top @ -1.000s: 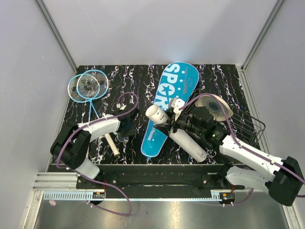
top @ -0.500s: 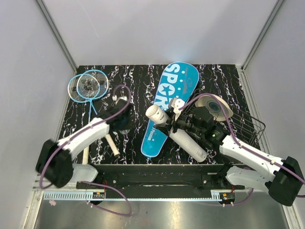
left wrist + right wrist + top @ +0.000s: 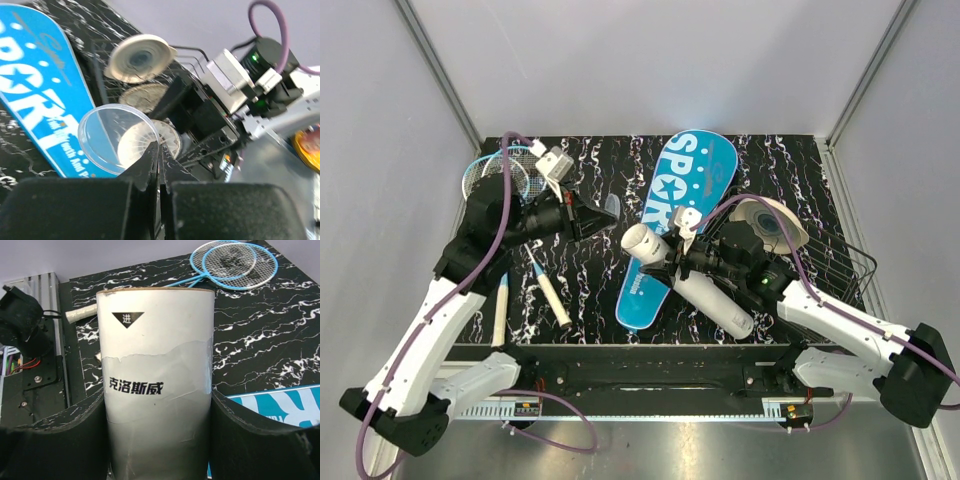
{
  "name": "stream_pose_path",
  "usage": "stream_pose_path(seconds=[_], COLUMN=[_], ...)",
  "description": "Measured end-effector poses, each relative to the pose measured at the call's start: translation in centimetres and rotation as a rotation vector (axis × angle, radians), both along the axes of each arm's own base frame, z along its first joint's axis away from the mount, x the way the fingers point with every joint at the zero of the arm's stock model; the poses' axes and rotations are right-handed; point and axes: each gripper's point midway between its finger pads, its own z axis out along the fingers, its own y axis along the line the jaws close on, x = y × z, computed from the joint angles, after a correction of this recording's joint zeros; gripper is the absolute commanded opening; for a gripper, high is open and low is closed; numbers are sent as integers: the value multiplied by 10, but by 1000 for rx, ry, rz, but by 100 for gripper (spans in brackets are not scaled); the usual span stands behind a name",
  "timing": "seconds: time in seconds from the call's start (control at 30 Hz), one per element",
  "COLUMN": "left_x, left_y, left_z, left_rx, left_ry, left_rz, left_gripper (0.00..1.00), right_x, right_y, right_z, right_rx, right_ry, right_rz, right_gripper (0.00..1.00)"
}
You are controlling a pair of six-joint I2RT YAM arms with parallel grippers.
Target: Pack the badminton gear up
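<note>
My right gripper is shut on the long white tube, which lies slanted over the blue SPORT cover. The tube's open end faces left, with white shuttlecock feathers inside. My left gripper hangs raised just left of that end, shut on the rim of a clear round lid. Two light-blue rackets lie at the far left, partly hidden by the left arm, with their white handles pointing toward me.
A black wire basket stands at the right edge of the black marbled table. Round woven discs sit by it, behind the right arm. Grey walls close in the back and sides.
The left gripper shut on the clear lid down by the racket handles, then rose and swung right toward the tube's open end. The right arm and tube barely shifted.
</note>
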Motion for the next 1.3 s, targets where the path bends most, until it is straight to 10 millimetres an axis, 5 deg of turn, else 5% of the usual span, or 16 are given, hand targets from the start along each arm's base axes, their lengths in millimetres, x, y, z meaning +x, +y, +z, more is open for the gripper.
stream_pose_path(seconds=[0.47,0.97,1.3], left_x=[-40,-66,-74], left_y=[-25,-27,-28], left_z=[-26,-54,-55], left_rx=[37,180,176], left_ry=[124,193,197], left_rz=[-354,-477,-522], left_gripper=[0,0,0], right_x=[-22,-33,-41], right_y=[5,7,8], right_z=[-3,-8,-9], right_rx=[-18,-44,-46], right_ry=[12,20,27], right_rz=[133,200,249], right_gripper=[23,23,23])
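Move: My left hand already holds the clear cap by its rim. The mouth of the white tube lies about 6 cm to its right, 1 cm back and 4 cm below it. On the table some 37 cm below, the blue bag's middle is roughly 23 cm ahead and 21 cm right, the nearer racket handle 19 cm left and level with the hand. From my right hand, gripping the tube, the cap is about 4 cm ahead, 11 cm left and 13 cm higher. I bring the cap to the tube's mouth with my left hand, drawing it back about 7 cm while sinking some 5 cm and easing a little right. The wrist swings roughly 30 degrees clockwise and tips slightly down, fingers still shut on the rim. Meanwhile my right hand keeps its grip and draws the tube back about 4 cm, turning it counter-clockwise, until cap meets mouth. ##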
